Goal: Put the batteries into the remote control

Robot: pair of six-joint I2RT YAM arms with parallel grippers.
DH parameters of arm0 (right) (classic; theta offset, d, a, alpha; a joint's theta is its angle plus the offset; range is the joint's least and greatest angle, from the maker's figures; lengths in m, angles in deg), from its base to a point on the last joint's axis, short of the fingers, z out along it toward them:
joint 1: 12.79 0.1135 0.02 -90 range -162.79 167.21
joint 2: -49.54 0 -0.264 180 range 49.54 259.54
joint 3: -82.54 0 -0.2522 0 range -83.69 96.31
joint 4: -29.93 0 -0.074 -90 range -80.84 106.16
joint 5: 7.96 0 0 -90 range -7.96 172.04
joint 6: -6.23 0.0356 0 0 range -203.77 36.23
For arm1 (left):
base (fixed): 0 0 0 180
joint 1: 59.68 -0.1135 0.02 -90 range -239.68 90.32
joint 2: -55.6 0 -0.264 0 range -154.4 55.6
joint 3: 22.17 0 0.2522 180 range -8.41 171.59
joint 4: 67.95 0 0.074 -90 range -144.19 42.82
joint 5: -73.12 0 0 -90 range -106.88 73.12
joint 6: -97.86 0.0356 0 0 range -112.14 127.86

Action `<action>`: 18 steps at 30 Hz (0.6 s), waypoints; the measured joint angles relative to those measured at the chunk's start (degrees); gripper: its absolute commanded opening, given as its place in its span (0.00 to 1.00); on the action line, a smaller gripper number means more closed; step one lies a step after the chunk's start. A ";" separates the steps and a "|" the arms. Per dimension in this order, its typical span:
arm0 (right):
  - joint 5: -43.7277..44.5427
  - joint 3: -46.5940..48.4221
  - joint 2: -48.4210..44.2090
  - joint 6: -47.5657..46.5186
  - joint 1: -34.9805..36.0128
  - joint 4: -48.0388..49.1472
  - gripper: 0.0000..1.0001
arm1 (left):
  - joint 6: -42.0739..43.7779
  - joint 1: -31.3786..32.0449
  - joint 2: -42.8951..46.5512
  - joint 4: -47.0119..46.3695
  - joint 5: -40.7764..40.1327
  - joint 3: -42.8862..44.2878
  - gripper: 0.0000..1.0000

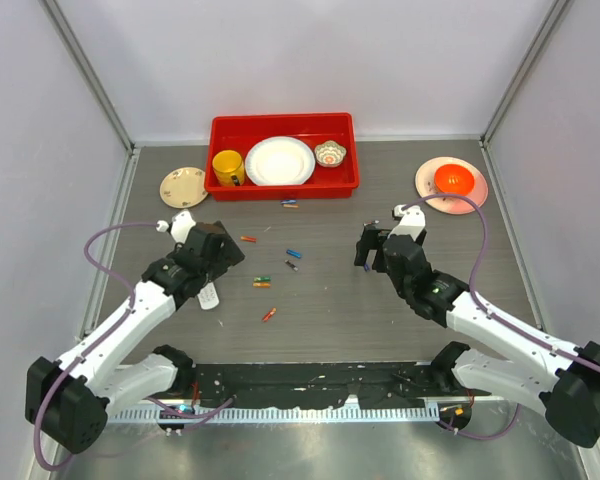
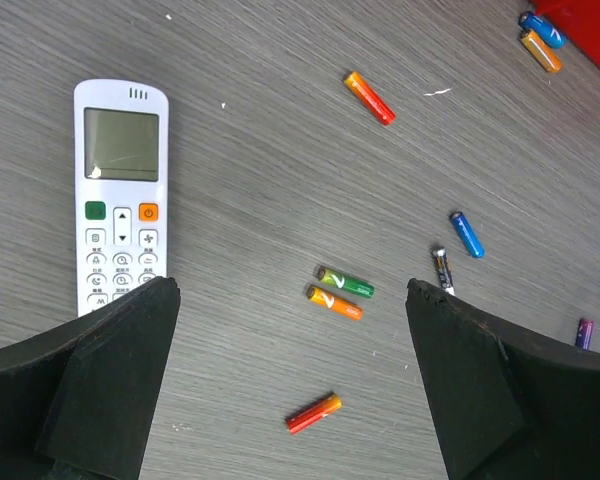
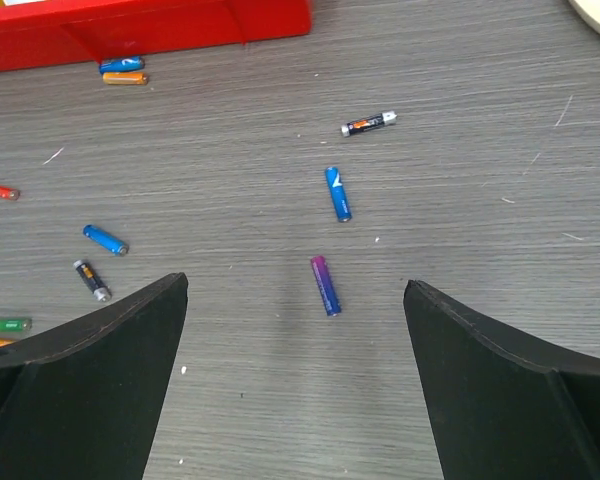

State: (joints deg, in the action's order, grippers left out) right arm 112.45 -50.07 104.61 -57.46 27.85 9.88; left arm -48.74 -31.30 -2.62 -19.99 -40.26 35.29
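Note:
The white remote control (image 2: 120, 200) lies face up, screen and buttons showing, by my left gripper's left finger; from above the remote control (image 1: 209, 296) peeks out beside the arm. Batteries are scattered on the table: a green one (image 2: 346, 283) beside an orange one (image 2: 334, 302), a red-orange one (image 2: 313, 413), another orange-red (image 2: 370, 98), a blue one (image 2: 467, 234). My left gripper (image 2: 290, 288) hangs open above them, holding nothing. My right gripper (image 3: 295, 283) is open over a purple battery (image 3: 325, 285), with a blue battery (image 3: 338, 193) beyond.
A red tray (image 1: 280, 188) at the back holds a yellow mug (image 1: 227, 167), a white plate (image 1: 279, 160) and a small bowl (image 1: 330, 153). A patterned plate (image 1: 183, 186) lies to its left, and a pink plate (image 1: 428, 188) with an orange bowl (image 1: 452, 179) at back right.

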 measured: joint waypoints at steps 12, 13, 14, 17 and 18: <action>-8.11 0.00 -0.70 0.22 0.00 -0.07 0.95 | 4.02 -5.75 2.62 2.56 0.04 -1.75 1.00; -9.07 0.00 -0.70 0.35 0.00 -0.07 0.95 | 5.05 -9.40 2.56 3.15 1.66 -1.75 1.00; -9.77 0.00 -0.70 0.44 0.00 -0.07 0.95 | 6.01 -13.07 2.58 3.52 3.04 -1.77 1.00; -12.04 0.00 -0.66 0.85 0.00 -0.11 0.95 | 8.28 -24.65 2.40 3.85 7.30 -1.77 1.00; -12.68 0.00 -0.63 0.90 0.00 -0.11 0.95 | 9.14 -26.10 2.12 3.89 8.61 -1.77 1.00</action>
State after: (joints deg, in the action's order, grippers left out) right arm 99.78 -50.07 103.98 -56.57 27.85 9.77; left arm -39.60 -57.39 -0.50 -16.10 -31.64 33.52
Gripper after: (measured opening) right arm 0.948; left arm 0.996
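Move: The remote control lies about 11 cm to the left hand's left, 4 cm ahead and roughly 12 cm below. From that hand, the green battery is some 5 cm right and 4 cm ahead, the red-orange battery 6 cm right and 5 cm back, both about 13 cm down. The black battery is around 19 cm left of the right hand, 9 ahead and 15 below, the blue battery just beyond, 18 left and 13 ahead. The remote control is approached by the open left hand, which barely stirs at first, then sweeps about 10 cm left, sinking slightly, turning some 15 degrees counter-clockwise and tipping a little further down. The open right hand eases about 4 cm left and slightly back, towards the black and blue batteries, turning about 10 degrees counter-clockwise. ##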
